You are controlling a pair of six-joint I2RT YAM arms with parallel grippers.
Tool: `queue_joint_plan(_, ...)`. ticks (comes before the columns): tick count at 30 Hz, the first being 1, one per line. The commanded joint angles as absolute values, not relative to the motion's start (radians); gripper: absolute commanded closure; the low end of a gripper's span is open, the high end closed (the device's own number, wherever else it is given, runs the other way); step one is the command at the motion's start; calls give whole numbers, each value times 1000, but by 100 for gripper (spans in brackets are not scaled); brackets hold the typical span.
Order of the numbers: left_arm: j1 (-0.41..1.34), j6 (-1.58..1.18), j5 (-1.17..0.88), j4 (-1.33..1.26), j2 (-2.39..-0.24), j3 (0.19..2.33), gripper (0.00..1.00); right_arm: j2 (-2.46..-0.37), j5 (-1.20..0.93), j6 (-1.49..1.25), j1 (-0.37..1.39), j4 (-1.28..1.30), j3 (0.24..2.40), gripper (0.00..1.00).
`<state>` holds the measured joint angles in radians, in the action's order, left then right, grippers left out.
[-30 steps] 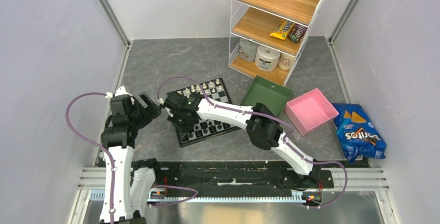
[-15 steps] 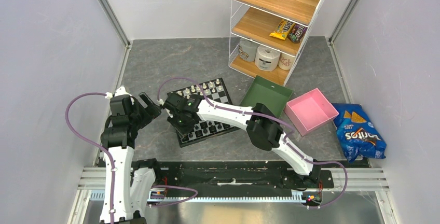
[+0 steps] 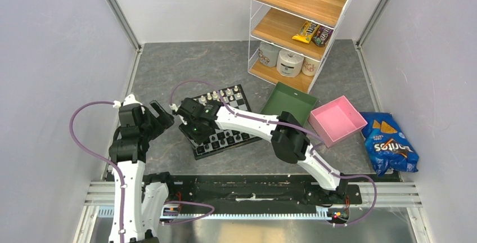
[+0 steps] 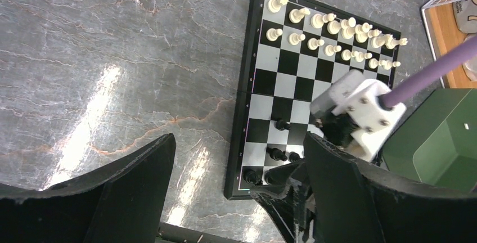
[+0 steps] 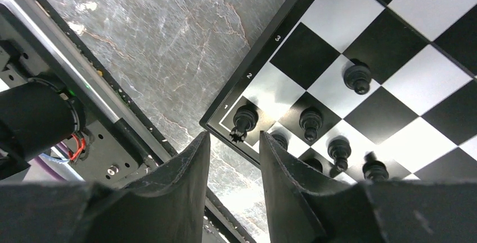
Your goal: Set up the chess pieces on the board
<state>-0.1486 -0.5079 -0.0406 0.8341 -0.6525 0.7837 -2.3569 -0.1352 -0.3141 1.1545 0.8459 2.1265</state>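
Note:
The board (image 3: 241,103) lies on the grey table, with cream-white chess pieces (image 3: 219,94) along its far edge and black ones (image 3: 225,139) along its near edge. My right gripper (image 3: 190,135) hangs over the board's near-left corner. In the right wrist view its jaws (image 5: 234,137) stand apart with nothing between them, just short of a black rook (image 5: 245,118) upright on the corner square. More black pieces (image 5: 311,120) stand beside it. My left gripper (image 4: 239,142) is wide open and empty, hovering over bare table left of the board (image 4: 281,80).
A wire shelf (image 3: 292,23) stands at the back. A green tray (image 3: 289,103) and a pink tray (image 3: 336,120) lie right of the board, then a chips bag (image 3: 389,144). The black mounting rail (image 5: 84,80) runs close along the board's near edge.
The right gripper's jaws have parted and the black rook now stands free on the corner square. The right wrist has risen slightly. The left arm has not moved.

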Motion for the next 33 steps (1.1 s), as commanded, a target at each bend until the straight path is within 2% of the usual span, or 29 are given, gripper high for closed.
queue_joint_plan(1, -151, -537, -6, 808, -628, 787, 9, -2262, -82, -306, 1144, 808, 2155, 55)
queue_joint_plan(13, -152, -545, 22, 808, -598, 784, 9, -2303, -26, -354, 1063, 843, 2177, 55)
queue_joint_plan(33, -153, -548, 19, 808, -599, 784, 9, -2446, -43, -338, 1045, 882, 2323, 56)
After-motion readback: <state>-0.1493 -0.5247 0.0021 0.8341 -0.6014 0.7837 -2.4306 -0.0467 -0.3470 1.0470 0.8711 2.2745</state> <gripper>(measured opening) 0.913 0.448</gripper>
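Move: Under the right hand, some 3 cm down, stands the black rook in its corner square. The black pawn standing ahead of the others is about 8 cm ahead, 2 cm right and 3 cm below that hand. The second pawn is roughly 4 cm ahead and 3 cm right, the third pawn 6 cm ahead and 5 cm right, at like height. From the left hand, the forward pawn is about 5 cm ahead, 16 cm right and 14 cm down. Rising about 3 cm clear of the corner rook, the right hand travels forward some 8 cm towards the forward black pawn, swinging a little right and partly back on the way, then sinks about 2.5 cm to bring the fingers down around the pawn. The wrist turns roughly 10 degrees clockwise; the fingers stay partly open, and no grip on the pawn has begun. ##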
